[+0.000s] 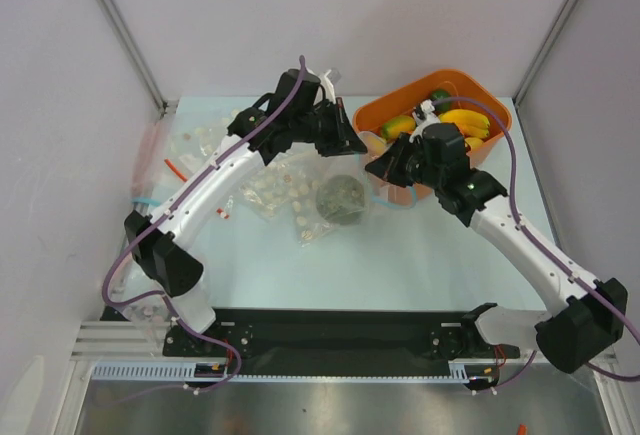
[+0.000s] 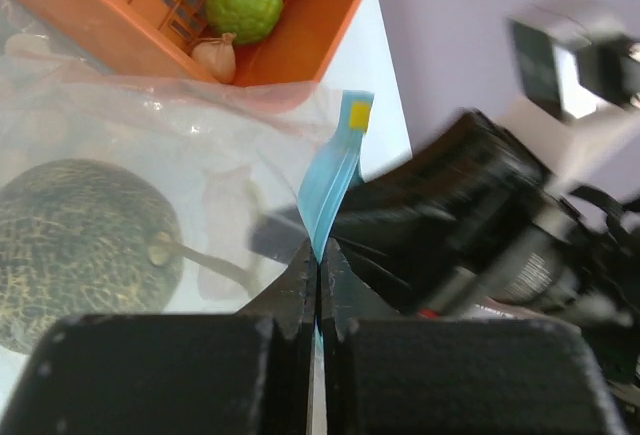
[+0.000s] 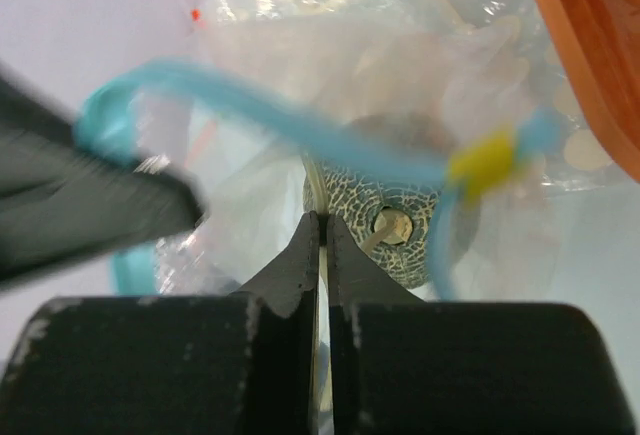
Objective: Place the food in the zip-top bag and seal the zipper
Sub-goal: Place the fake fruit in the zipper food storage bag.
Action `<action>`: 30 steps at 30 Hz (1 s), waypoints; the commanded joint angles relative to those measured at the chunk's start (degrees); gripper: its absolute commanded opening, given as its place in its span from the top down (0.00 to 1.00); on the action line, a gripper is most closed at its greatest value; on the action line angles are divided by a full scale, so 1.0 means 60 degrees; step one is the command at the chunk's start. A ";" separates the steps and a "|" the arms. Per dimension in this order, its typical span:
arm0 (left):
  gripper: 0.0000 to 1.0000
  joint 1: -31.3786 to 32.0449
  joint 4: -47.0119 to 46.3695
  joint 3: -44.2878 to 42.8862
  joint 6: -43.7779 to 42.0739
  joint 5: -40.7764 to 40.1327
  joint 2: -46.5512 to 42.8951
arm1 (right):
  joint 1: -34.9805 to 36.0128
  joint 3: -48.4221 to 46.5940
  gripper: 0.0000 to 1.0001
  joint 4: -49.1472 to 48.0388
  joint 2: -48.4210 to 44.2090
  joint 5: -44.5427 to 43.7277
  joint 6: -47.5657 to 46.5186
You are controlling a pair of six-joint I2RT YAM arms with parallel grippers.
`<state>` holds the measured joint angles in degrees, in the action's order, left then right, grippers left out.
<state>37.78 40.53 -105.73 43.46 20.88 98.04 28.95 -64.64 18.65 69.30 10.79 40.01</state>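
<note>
The clear zip-top bag (image 1: 368,191) lies mid-table with a grey-green netted ball (image 1: 340,199) inside it. My left gripper (image 1: 350,143) is shut on the light-blue zipper (image 2: 330,190), just below its yellow slider (image 2: 358,113). My right gripper (image 1: 381,170) is shut on a thin clear edge of the bag (image 3: 250,185) at its mouth. In the right wrist view the zipper (image 3: 300,120) arcs open above the ball (image 3: 392,230). More food, bananas (image 1: 466,121) and a green bumpy fruit (image 2: 243,1), sits in the orange basket (image 1: 487,92).
The orange basket (image 2: 330,25) stands at the back right, touching the bag's mouth. Clear bags printed with white dots (image 1: 268,191) lie left of the zip-top bag. A bag with a red strip (image 1: 168,161) lies at the far left by the wall.
</note>
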 commanded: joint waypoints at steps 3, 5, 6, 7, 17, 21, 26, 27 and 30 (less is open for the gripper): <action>1.00 0.0281 0.0450 -0.1244 -0.0591 -0.0228 -0.0124 | 0.0184 -0.1004 0.95 0.1049 0.0916 -0.0186 -0.0238; 1.00 0.0281 0.0758 -0.1303 -0.0768 -0.0374 -0.0197 | 0.0185 -0.0887 0.78 0.1241 0.0800 -0.0259 -0.0208; 1.00 0.0281 0.0875 -0.1304 -0.0914 -0.0578 -0.0255 | 0.0185 -0.0800 0.73 0.1256 0.0683 -0.0405 -0.0223; 1.00 0.0281 0.1123 -0.1289 -0.1003 -0.0711 -0.0299 | 0.0170 -0.0813 0.69 0.1242 0.0479 -0.0435 -0.0266; 1.00 -0.0012 0.2150 -0.0587 -0.2043 -0.1767 -0.0841 | 0.0126 -0.2863 0.46 0.2428 0.0140 -0.0553 -0.1028; 0.99 -0.0144 0.2471 -0.0629 -0.2321 -0.2118 -0.1164 | -0.0107 -0.3376 0.44 0.2647 0.0154 -0.0670 -0.1102; 1.00 -0.0203 0.3043 -0.1083 -0.2702 -0.2557 -0.1310 | -0.1116 -0.3888 0.46 0.3131 0.0754 -0.0743 -0.1291; 1.00 -0.0232 0.3160 -0.1084 -0.2761 -0.2587 -0.1354 | -0.1249 -0.3991 0.47 0.3233 0.0900 -0.0830 -0.1336; 1.00 -0.0364 0.3118 -0.0822 -0.2893 -0.2573 -0.1486 | -0.1761 -0.4284 0.43 0.3438 0.1486 -0.1284 -0.1512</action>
<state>36.53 59.07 -109.32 28.45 6.66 92.14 20.93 -87.66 36.40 75.13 6.24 33.15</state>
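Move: The right hand still pinches the bag's rim. The orange bin's middle lies about 15 cm ahead, 16 cm to its right and 11 cm below; a yellow-green squash in the bin is some 17 cm ahead and 8 cm to the right. The bagged melon sits about 2 cm ahead, 6 cm left and 10 cm below. From the left hand, gripping the blue zipper edge, the bin's middle is 12 cm ahead, 19 cm right and 12 cm down. Down about 3 cm first, the right hand opens to roughly half and lets go of the bag's rim, then rises well clear, and swings right and forward over the fruit bin with fingers still open. The left hand keeps its pinch on the zipper edge and draws it some 8 cm left, away from the bin, its left side rolling up about 20 degrees. ##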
